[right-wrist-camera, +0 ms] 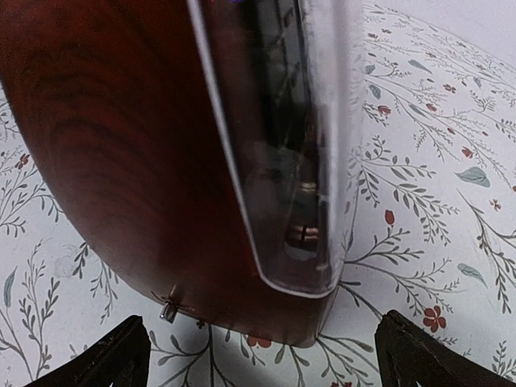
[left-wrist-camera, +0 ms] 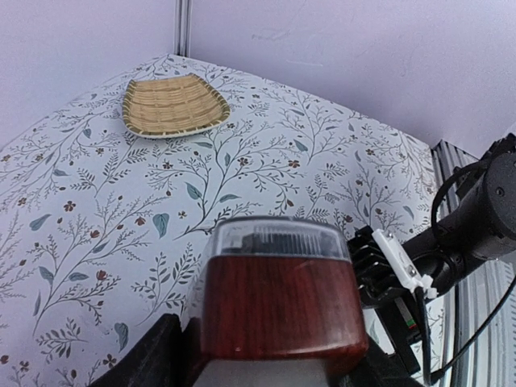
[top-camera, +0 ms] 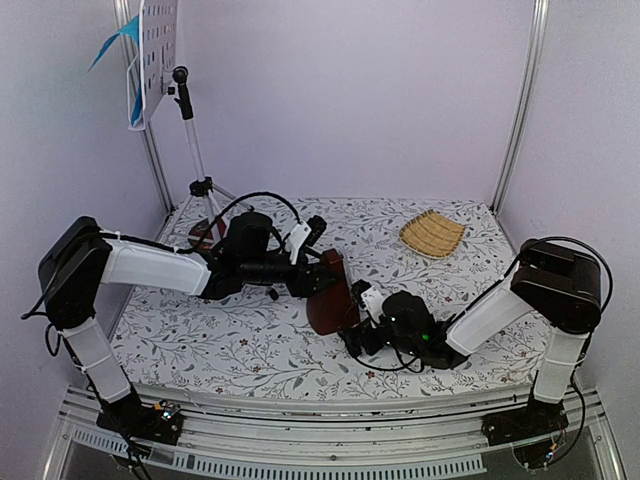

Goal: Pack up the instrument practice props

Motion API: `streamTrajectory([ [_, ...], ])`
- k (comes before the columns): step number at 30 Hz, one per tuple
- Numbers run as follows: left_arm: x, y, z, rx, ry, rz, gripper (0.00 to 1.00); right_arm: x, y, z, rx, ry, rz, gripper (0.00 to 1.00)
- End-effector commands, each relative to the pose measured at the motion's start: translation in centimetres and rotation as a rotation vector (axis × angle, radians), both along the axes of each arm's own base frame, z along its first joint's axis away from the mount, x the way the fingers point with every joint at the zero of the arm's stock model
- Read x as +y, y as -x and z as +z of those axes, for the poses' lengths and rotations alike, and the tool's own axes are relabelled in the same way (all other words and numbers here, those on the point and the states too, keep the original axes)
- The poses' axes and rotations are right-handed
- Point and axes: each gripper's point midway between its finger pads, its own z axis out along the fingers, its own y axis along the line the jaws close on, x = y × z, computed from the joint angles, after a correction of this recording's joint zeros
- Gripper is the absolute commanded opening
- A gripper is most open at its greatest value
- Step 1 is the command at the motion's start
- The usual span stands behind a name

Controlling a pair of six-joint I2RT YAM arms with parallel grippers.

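The dark brown metronome (top-camera: 328, 291) with its clear front cover stands upright on the table at mid-centre. My left gripper (top-camera: 313, 262) is shut on its narrow upper end; in the left wrist view the metronome (left-wrist-camera: 278, 302) fills the gap between the dark fingers (left-wrist-camera: 149, 359). My right gripper (top-camera: 366, 304) stands open just to its right, its fingers (right-wrist-camera: 117, 359) spread wide on either side of the metronome (right-wrist-camera: 137, 145) without touching it. The silver tripod music stand (top-camera: 193, 140) rises at the back left, with blue and cream music sheets (top-camera: 128, 45) on its white perforated desk (top-camera: 160, 45).
A woven bamboo tray (top-camera: 432, 234) lies at the back right of the floral tablecloth (top-camera: 250, 340); it also shows in the left wrist view as the tray (left-wrist-camera: 172, 106). Metal frame posts (top-camera: 522, 100) stand at the back corners. The stand's legs (top-camera: 205, 215) spread behind my left arm.
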Motion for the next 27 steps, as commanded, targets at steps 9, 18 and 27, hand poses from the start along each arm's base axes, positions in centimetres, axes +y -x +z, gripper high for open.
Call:
streamTrajectory([
  [9, -0.4, 1.0, 0.2, 0.01, 0.008, -0.016, 0.51, 1.4, -1.5, -0.7, -0.084, 0.066, -0.018, 0.99],
  [18, -0.6, 1.1, 0.1, 0.01, 0.008, -0.024, 0.51, 0.8, -1.7, -0.5, -0.085, 0.059, -0.055, 0.71],
  [27, -0.7, 1.2, -0.1, 0.014, 0.004, -0.028, 0.51, 0.8, -1.5, -0.4, -0.086, 0.05, -0.045, 0.45],
])
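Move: The metronome's middle lies about 5 cm ahead of the right hand, 4 cm to its left and 7 cm above, with the near end of the base just in front of the open fingers. The bamboo basket is roughly 34 cm farther out than the right hand and 23 cm to its right; the tripod's near foot is some 16 cm ahead and 19 cm to its left. From the left hand, already holding the top, the metronome's middle is about 7 cm below and 2 cm nearer. Keep the left gripper closed on the metronome's top and hold it nearly still. Ease the right gripper about 1.5 cm forward and to the left, sinking slightly, until its wide-open fingers straddle the lower near end of the metronome's base; then stay there and close them to about half open, pinching the base low down. ##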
